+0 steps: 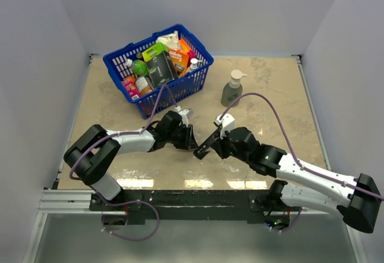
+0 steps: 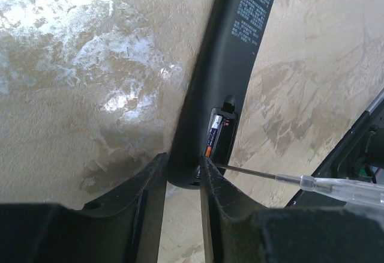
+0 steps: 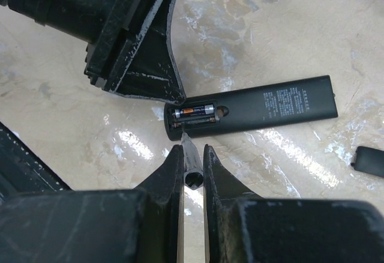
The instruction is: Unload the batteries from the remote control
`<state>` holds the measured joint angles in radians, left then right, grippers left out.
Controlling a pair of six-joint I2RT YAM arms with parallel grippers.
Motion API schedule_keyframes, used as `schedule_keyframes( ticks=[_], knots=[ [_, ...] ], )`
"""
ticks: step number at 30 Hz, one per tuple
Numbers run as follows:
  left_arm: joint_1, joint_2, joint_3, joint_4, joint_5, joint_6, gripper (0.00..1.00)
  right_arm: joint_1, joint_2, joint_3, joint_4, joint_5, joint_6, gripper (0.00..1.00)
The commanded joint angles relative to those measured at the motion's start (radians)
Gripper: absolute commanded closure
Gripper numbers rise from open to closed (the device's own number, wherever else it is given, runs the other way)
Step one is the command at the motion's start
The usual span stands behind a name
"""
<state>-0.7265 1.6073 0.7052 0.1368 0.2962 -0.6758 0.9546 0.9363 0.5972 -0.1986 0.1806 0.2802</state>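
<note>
The black remote control (image 3: 264, 110) lies on the table with its recessed slot open and facing up. One battery (image 3: 195, 111) with an orange band lies in the slot's far row. The near row is dark, and I cannot tell whether it holds a cell. My left gripper (image 2: 183, 167) is shut on the remote's slot end (image 2: 231, 65), where the battery (image 2: 215, 137) shows. My right gripper (image 3: 192, 152) is shut on a clear-handled screwdriver (image 3: 192, 161). Its thin shaft (image 2: 258, 173) reaches into the slot's near row. Both grippers meet at mid-table (image 1: 195, 146).
The short black cover piece (image 3: 369, 160) lies on the table beyond the remote's far end. A blue basket (image 1: 180, 89) full of groceries stands at the back left. A soap pump bottle (image 1: 233, 89) stands to its right. Grey walls close in the table on three sides.
</note>
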Motion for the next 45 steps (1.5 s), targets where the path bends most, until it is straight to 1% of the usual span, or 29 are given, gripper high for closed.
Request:
schedule_keyframes(
  ticks=[1,7,11,14,18,26,33,45],
  knots=[
    [0.004,0.014,0.04,0.026,0.024,0.042,0.67,0.068,0.027,0.026,0.01,0.157,0.025,1.0],
    [0.004,0.046,0.05,0.03,0.03,0.053,0.69,0.122,0.003,0.004,0.05,0.195,0.045,1.0],
    [0.004,0.06,0.053,0.026,0.035,0.061,0.7,0.179,0.001,-0.002,0.064,0.252,0.065,1.0],
    [0.004,0.062,0.054,0.02,0.029,0.064,0.74,0.214,0.027,0.001,0.071,0.289,0.079,1.0],
    [0.004,0.059,0.051,0.009,0.011,0.067,0.79,0.266,0.053,0.016,0.061,0.377,0.103,1.0],
    [0.004,0.059,0.04,-0.009,-0.002,0.079,0.86,0.349,0.058,0.021,0.031,0.488,0.152,1.0],
    [0.004,0.054,0.028,-0.02,-0.028,0.081,0.91,0.371,0.052,0.036,-0.015,0.551,0.185,1.0],
    [0.004,0.054,0.019,-0.009,-0.028,0.074,0.92,0.383,0.039,0.032,0.002,0.571,0.166,1.0]
  ],
)
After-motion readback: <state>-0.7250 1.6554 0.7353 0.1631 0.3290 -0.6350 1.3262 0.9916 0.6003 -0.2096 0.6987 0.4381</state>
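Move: The right hand holds the thin-shafted tool, its tip already at the open battery compartment, whose middle is about 5 cm ahead, 5 cm left and 12 cm below this hand. The loose battery cover lies some 5 cm farther out than the compartment and 14 cm to its right; the soap bottle stands about 17 cm beyond the compartment and 10 cm to its right. From the left hand the compartment is level ahead, 4 cm right and 2 cm below. Keeping its grip on the tool and its height, the right hand draws back about 3 cm towards the table's near edge, swinging first 2 cm left and then a little right again, while the wrist turns some 10 degrees clockwise and tips its fingers up, so that the tool leans in from farther back with its tip still at the near side of the compartment. At the remote's end the left hand shifts about 1 cm to the right along the remote's far edge and closes its partly open fingers almost shut, the fingertips still against that edge and not gripping the remote. ##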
